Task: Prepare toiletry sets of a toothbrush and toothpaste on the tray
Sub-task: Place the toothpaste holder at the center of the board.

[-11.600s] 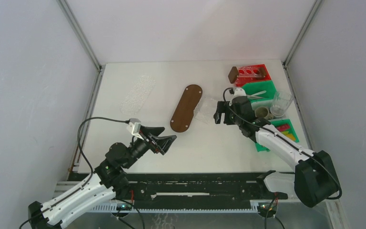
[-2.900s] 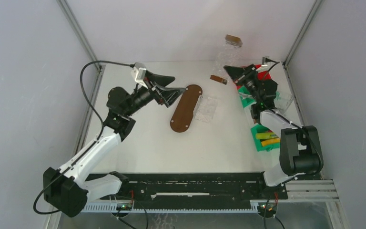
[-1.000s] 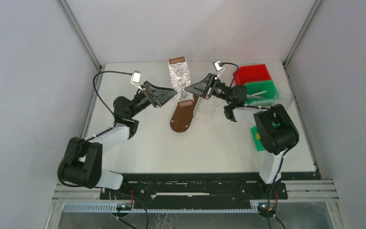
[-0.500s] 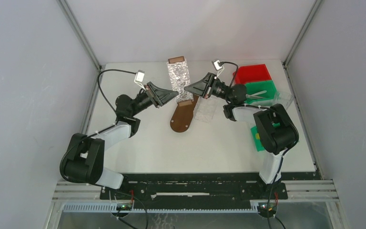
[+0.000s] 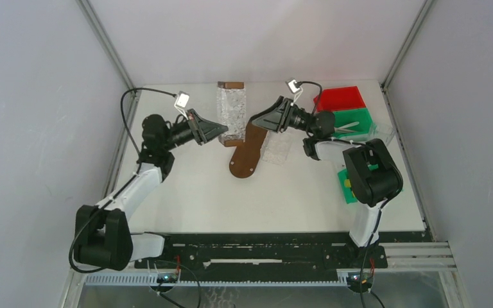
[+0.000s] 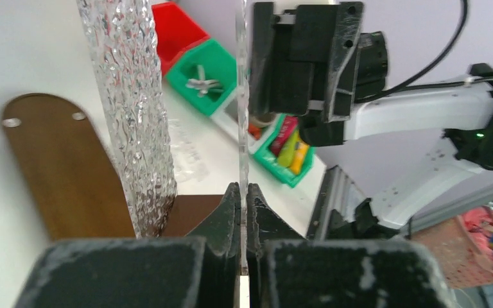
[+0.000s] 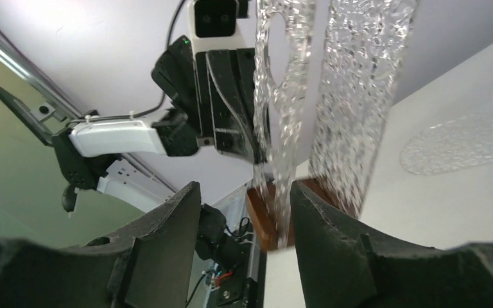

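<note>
A clear textured plastic rack with brown end pieces stands upright over the far end of the brown oval tray. My left gripper is shut on its thin clear plate, which shows edge-on between the jaws. The right gripper is open, its fingers either side of the rack's lower edge without touching it. A pink-red toothpaste and a lime green one lie in a green bin. A white toothbrush lies in another green bin.
A red bin and a green bin sit at the back right. A second green bin is half hidden by the right arm. Crumpled clear plastic lies right of the tray. A clear oval textured plate lies on the table.
The left gripper has closed on the clear rack and the right gripper has opened and let go. The rack has shifted a little to the left with the left arm.
</note>
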Robot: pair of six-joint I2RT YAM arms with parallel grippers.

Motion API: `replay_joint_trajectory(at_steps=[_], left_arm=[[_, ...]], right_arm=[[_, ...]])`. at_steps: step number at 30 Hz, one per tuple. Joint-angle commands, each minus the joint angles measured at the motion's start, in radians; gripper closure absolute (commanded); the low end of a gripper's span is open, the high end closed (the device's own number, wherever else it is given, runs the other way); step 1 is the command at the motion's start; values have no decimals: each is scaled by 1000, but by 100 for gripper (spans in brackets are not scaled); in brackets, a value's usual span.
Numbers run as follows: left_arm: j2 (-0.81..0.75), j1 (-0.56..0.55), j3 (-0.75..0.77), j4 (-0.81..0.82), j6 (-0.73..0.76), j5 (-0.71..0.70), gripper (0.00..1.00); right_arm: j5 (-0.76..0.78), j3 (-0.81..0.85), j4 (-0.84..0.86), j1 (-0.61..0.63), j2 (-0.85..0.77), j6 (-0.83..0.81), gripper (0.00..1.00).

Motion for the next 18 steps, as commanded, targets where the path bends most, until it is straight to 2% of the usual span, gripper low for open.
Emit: replay_joint_trajectory(at_steps=[1,5,10,18], left_arm=[[-56,89,172,-459,284,19,100],[15,161,268,-658,353,134,100],[176,210,403,-906,513,234,100],[491,247,664,-1311,777,264,100]], right_arm=[[-34,-7,9,-65,-58,-58,39],[-57,-19,-177,-70,-113,-198,38],[-41,-28,-400,-62,-187,-371,38],[-44,-28,-405,-64,-179,-378,38]])
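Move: The left hand already holds the clear toothpaste holder by one side plate. The clear textured board it is being taken to has its middle about 15 cm ahead of this hand, 16 cm to its left and some 19 cm below. The brown board lies about 6 cm ahead and 8 cm to the right, the small clear tray 6 cm ahead and 17 cm to the right, both about 19 cm down. From the right hand, the clear board is roughly 12 cm ahead, 25 cm left and 20 cm below. The left fingers keep the side plate pinched shut and carry the holder towards the clear board: first left and forward, nearly level, then mainly down, some 10 cm lower in all, with the fingers tipping about 30 degrees downward. The right hand, already open, draws back about 3 cm to the right, away from the holder, and stays open. ##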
